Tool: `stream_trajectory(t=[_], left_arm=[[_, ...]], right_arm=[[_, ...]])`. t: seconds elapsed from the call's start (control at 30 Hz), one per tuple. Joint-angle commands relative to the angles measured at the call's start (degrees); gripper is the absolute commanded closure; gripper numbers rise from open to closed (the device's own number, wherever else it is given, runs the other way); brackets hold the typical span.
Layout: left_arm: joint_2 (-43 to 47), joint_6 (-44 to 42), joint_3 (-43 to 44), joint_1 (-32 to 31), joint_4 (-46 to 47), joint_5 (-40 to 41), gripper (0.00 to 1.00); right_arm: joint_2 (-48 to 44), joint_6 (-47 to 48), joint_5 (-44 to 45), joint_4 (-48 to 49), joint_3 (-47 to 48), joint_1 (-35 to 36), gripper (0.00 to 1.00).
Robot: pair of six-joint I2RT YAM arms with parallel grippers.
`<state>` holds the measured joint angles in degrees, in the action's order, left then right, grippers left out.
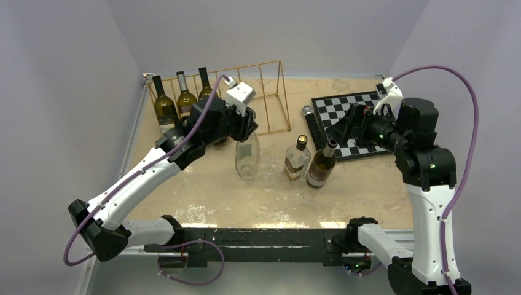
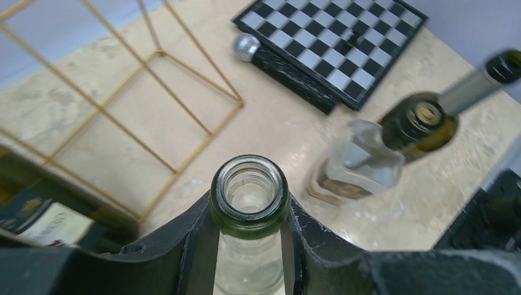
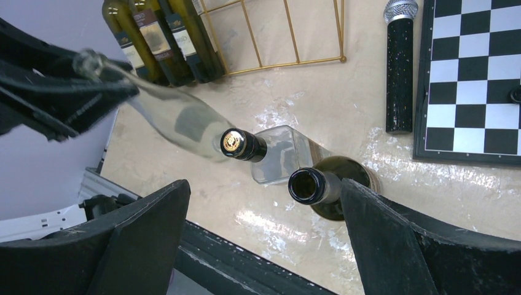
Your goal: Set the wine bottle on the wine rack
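Note:
My left gripper (image 1: 246,130) is shut on the neck of a clear wine bottle (image 1: 247,161), which it carries through the air in front of the gold wire wine rack (image 1: 264,92). In the left wrist view the fingers clamp just under the bottle's green rim (image 2: 249,193). Three dark bottles (image 1: 184,97) stand in the rack's left slots. The right slots hold nothing. My right gripper (image 3: 264,203) hangs open above a dark olive wine bottle (image 3: 307,185), whose open mouth is near the right finger, not gripped.
A square clear bottle (image 1: 297,161) with a black and gold cap stands between the clear and olive bottles (image 1: 321,165). A chessboard (image 1: 356,120) lies at the back right with a black microphone (image 1: 310,120) along its left edge. Walls close the table's left and back.

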<state>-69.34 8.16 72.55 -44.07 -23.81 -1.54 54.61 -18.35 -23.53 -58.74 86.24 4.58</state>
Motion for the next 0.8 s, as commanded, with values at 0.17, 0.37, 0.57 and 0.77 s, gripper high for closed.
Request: stream_trajectory(t=[0.17, 0.37, 0.57, 0.77], left_arm=[[-4.25, 4.24, 14.34, 10.17, 5.33, 7.21, 1.00], [-11.33, 8.34, 19.93, 15.13, 6.45, 8.61, 1.00], [-16.53, 9.83, 22.99, 17.52, 8.13, 10.05, 1.00], [-20.40, 10.34, 25.54, 19.12, 8.76, 11.28, 1.00]], right_arm=[[-1.42, 0.11, 0.22, 1.56, 1.11, -0.13, 0.03], [-1.93, 0.15, 0.85, 1.61, 1.06, -0.15, 0.03], [-2.55, -0.01, 1.20, 1.68, 0.60, -0.10, 0.03], [-3.09, -0.15, 1.72, 1.60, 0.07, -0.18, 0.03]])
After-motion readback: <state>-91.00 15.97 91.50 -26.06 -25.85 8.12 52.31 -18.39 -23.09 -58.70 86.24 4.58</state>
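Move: The left hand already holds the clear glass bottle by its neck, clear of the table and leaning. The empty rack slot it is bound for lies about 18 cm ahead, 7 cm to its left and some 21 cm below; the nearest racked green bottle sits 8 cm left of that slot. The capped bottle stands level with the hand, about 15 cm to its right. From the right hand the slot is roughly 23 cm ahead and 32 cm left. The left hand keeps its grip on the neck and carries the clear glass bottle about 16 cm forward and 8 cm left towards the free slot beside the racked green bottles, most of the leftward part coming early. It arcs up some 3.5 cm, then sinks again to end about a centimetre below its starting height, turning about 30 degrees counter-clockwise on the way so that the leaning bottle swings more nearly into line with the slot, neck away and base nearer the robot. ##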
